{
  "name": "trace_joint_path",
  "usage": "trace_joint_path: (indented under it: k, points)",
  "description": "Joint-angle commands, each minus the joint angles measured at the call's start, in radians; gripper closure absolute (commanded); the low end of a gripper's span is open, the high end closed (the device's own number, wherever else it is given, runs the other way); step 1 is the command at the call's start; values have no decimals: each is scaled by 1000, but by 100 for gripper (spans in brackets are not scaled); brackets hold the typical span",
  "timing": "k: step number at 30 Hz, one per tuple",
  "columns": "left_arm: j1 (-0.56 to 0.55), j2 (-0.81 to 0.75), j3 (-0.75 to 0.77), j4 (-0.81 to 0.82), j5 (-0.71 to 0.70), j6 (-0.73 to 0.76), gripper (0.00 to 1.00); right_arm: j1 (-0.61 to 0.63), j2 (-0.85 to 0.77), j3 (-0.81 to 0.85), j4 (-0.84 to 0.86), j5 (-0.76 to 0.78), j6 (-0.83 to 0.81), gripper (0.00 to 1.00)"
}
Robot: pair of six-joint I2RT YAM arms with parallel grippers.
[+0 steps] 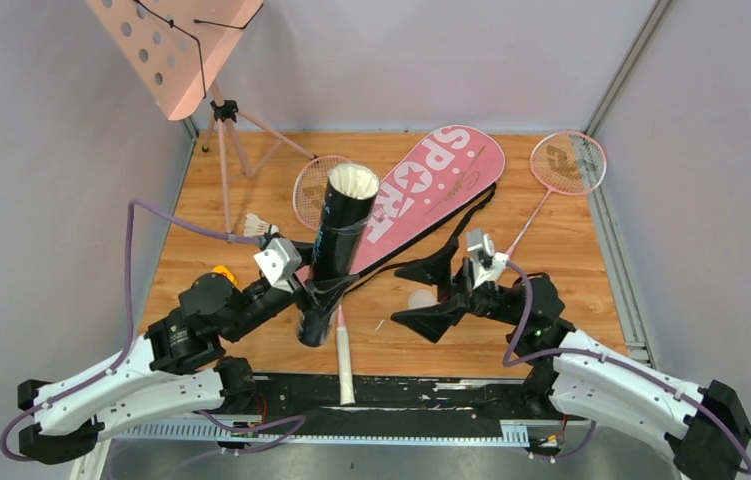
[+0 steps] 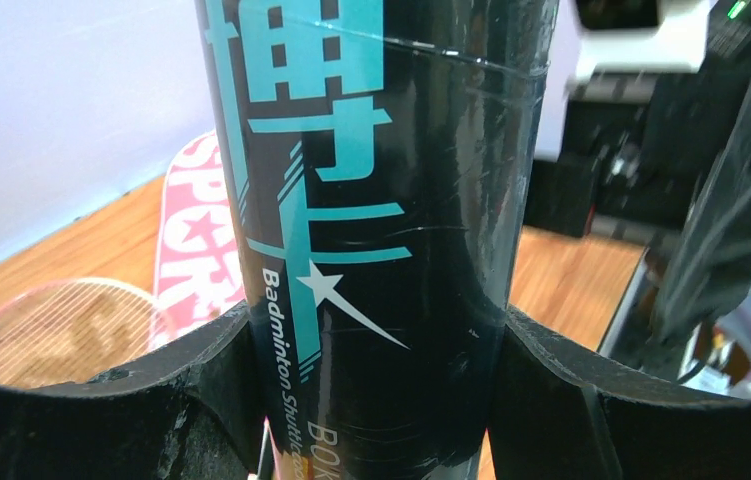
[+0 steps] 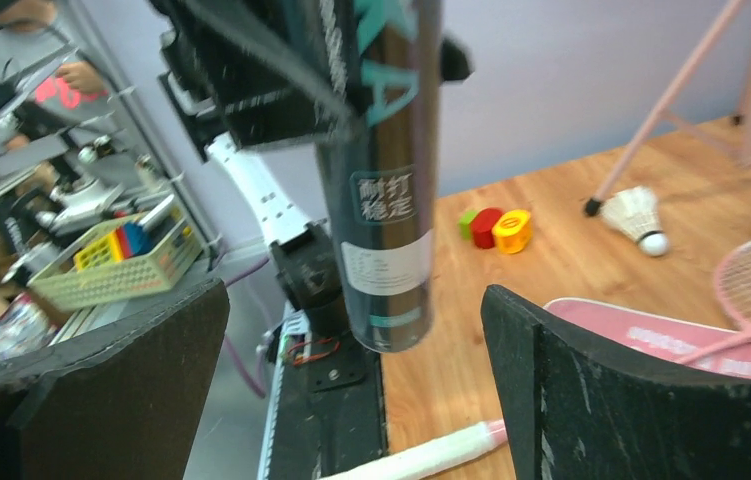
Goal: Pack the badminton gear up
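My left gripper (image 1: pixel 316 290) is shut on the black tube (image 1: pixel 336 235) and holds it tilted above the table, its open top showing white shuttlecock feathers (image 1: pixel 353 181). In the left wrist view the fingers (image 2: pixel 591 400) press on both sides of the tube (image 2: pixel 381 200). My right gripper (image 1: pixel 429 292) stands open just right of the tube, nothing between its fingers (image 3: pixel 571 380). One racket lies under the tube, head (image 1: pixel 313 190) far, white handle (image 1: pixel 344 360) near. A second racket (image 1: pixel 569 165) lies at the far right. The pink bag (image 1: pixel 441 180) lies diagonally between them. A loose shuttlecock (image 1: pixel 259 225) sits on the left.
The pink music stand (image 1: pixel 176 45) rises at the far left on its tripod (image 1: pixel 226 130). Small coloured blocks (image 3: pixel 496 228) lie near the left arm. A small white round thing (image 1: pixel 421 298) lies under my right gripper. Grey walls close in the table on both sides.
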Motion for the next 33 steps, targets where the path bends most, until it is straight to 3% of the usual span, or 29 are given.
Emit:
trace_joint_path:
  k: [1, 6, 13, 20, 24, 28, 33]
  points:
    - [-1, -5, -35, 303, 65, -132, 54, 115, 73, 60, 23, -10, -126, 0]
    - [0, 12, -108, 506, 136, -212, 53, 218, 169, 104, 76, 121, -135, 0]
    - [0, 27, -148, 616, 213, -239, 53, 309, 379, 272, 5, 247, -194, 3]
    - [-1, -19, -222, 709, 199, -250, 52, 338, 490, 324, 57, 279, -199, 8]
    - [0, -63, -238, 692, 197, -246, 51, 339, 498, 291, 114, 302, -187, 25]
    - [-1, -92, -247, 661, 148, -257, 43, 339, 477, 270, 119, 302, -159, 57]
    - [-1, -110, -241, 589, 135, -260, 27, 338, 414, 288, 0, 346, -149, 69]
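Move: The shuttlecock tube, already upright in the left fingers, stands about 14 cm to the right hand's left and 2 cm ahead, its middle some 6 cm higher. The white handle of the near racket lies below it, about 14 cm left of the right hand, 4 cm back and 25 cm down. The clear lid is roughly 10 cm ahead, 4 cm right and 25 cm down. From the left hand, the tube's middle is about 5 cm above the grip, 1 cm ahead and 1 cm right. The right fingers close around the black tube just below the left hand's grip, after the wide-open hand has swept about 12 cm left to it, dipping back early on and ending some 2–3 cm lower. The left hand keeps its hold, drawing the tube roughly 3 cm back, 3 cm up and a little right while tipping its top left about 25 degrees and turning slightly clockwise. ##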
